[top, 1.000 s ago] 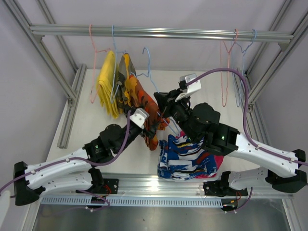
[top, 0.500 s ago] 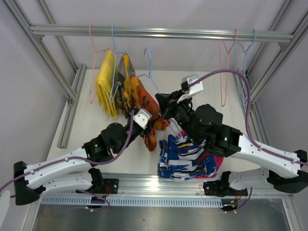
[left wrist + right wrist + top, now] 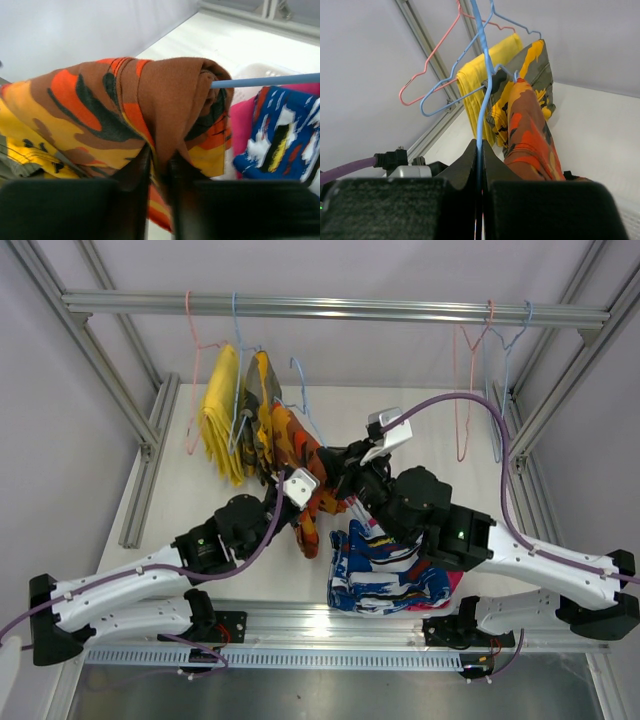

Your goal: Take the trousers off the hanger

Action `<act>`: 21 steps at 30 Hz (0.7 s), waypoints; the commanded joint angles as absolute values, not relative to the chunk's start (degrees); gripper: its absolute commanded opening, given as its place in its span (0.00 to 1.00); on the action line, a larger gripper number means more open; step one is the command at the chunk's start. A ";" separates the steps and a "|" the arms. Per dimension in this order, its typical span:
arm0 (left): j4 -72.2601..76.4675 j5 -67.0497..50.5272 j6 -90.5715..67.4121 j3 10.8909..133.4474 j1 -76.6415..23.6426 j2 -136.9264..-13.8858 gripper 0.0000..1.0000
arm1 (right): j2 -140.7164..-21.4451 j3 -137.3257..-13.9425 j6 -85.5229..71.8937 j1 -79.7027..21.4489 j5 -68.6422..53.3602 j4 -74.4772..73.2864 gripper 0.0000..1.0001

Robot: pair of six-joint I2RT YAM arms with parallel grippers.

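Observation:
The orange camouflage trousers [image 3: 300,455] hang folded over a light-blue hanger [image 3: 298,375]. My left gripper [image 3: 308,505] is below them, its jaws pinched on a fold of that cloth [image 3: 100,110]; in the left wrist view the left gripper [image 3: 159,157] has brown fabric between its fingers. The right gripper [image 3: 340,465] is shut on the hanger's blue wire [image 3: 482,75], which runs up from the right gripper [image 3: 480,147]. Yellow trousers [image 3: 222,415] and olive-yellow camouflage trousers [image 3: 262,375] hang further left. Blue patterned trousers [image 3: 385,570] lie over pink ones [image 3: 455,585] on the table.
A metal rail [image 3: 340,308] spans the back and carries the hangers. A pink hanger [image 3: 193,350] hangs at its left. A bare pink hanger [image 3: 463,390] and a blue one [image 3: 510,350] hang at its right. Frame posts [image 3: 140,430] flank the table.
The left gripper has gone from open to closed on the orange camouflage trousers. The right arm has shifted left with the blue hanger, and the cloth has bunched between the two grippers.

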State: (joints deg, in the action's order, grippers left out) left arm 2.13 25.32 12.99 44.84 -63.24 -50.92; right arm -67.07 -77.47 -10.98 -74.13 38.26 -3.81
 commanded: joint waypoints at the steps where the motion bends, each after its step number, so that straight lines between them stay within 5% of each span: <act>1: 1.94 28.29 13.27 48.78 -62.93 -51.85 0.12 | -64.86 -76.56 -12.83 -75.67 40.68 4.13 0.00; 3: 1.58 29.26 12.92 49.13 -62.93 -52.64 0.01 | -65.21 -74.80 -13.18 -75.76 41.13 4.66 0.00; 21: 0.97 28.92 7.74 49.83 -62.84 -45.71 0.00 | -68.82 -67.86 -16.51 -74.36 44.83 7.82 0.00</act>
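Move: The orange camouflage trousers, folded over the blue hanger in my right fingers, have their middle about 5 cm ahead of my left hand, 2 cm left and 3 cm higher. The grey-yellow trousers hang some 15 cm ahead and 9 cm left of that hand, about 5 cm up; the blue trousers lie about 20 cm right, 17 cm back and 20 cm below. From my right hand the orange trousers are 3 cm ahead, 4 cm left and 6 cm down. My left fingers finish closing and pinch the orange trousers just under the fold; that hand dips about 1.5 cm, then eases left and back up a little. Meanwhile my right hand keeps its shut grip on the blue hanger and lowers it roughly 5 cm, drifting slightly left and forward, so that the bar goes down against the held cloth. ##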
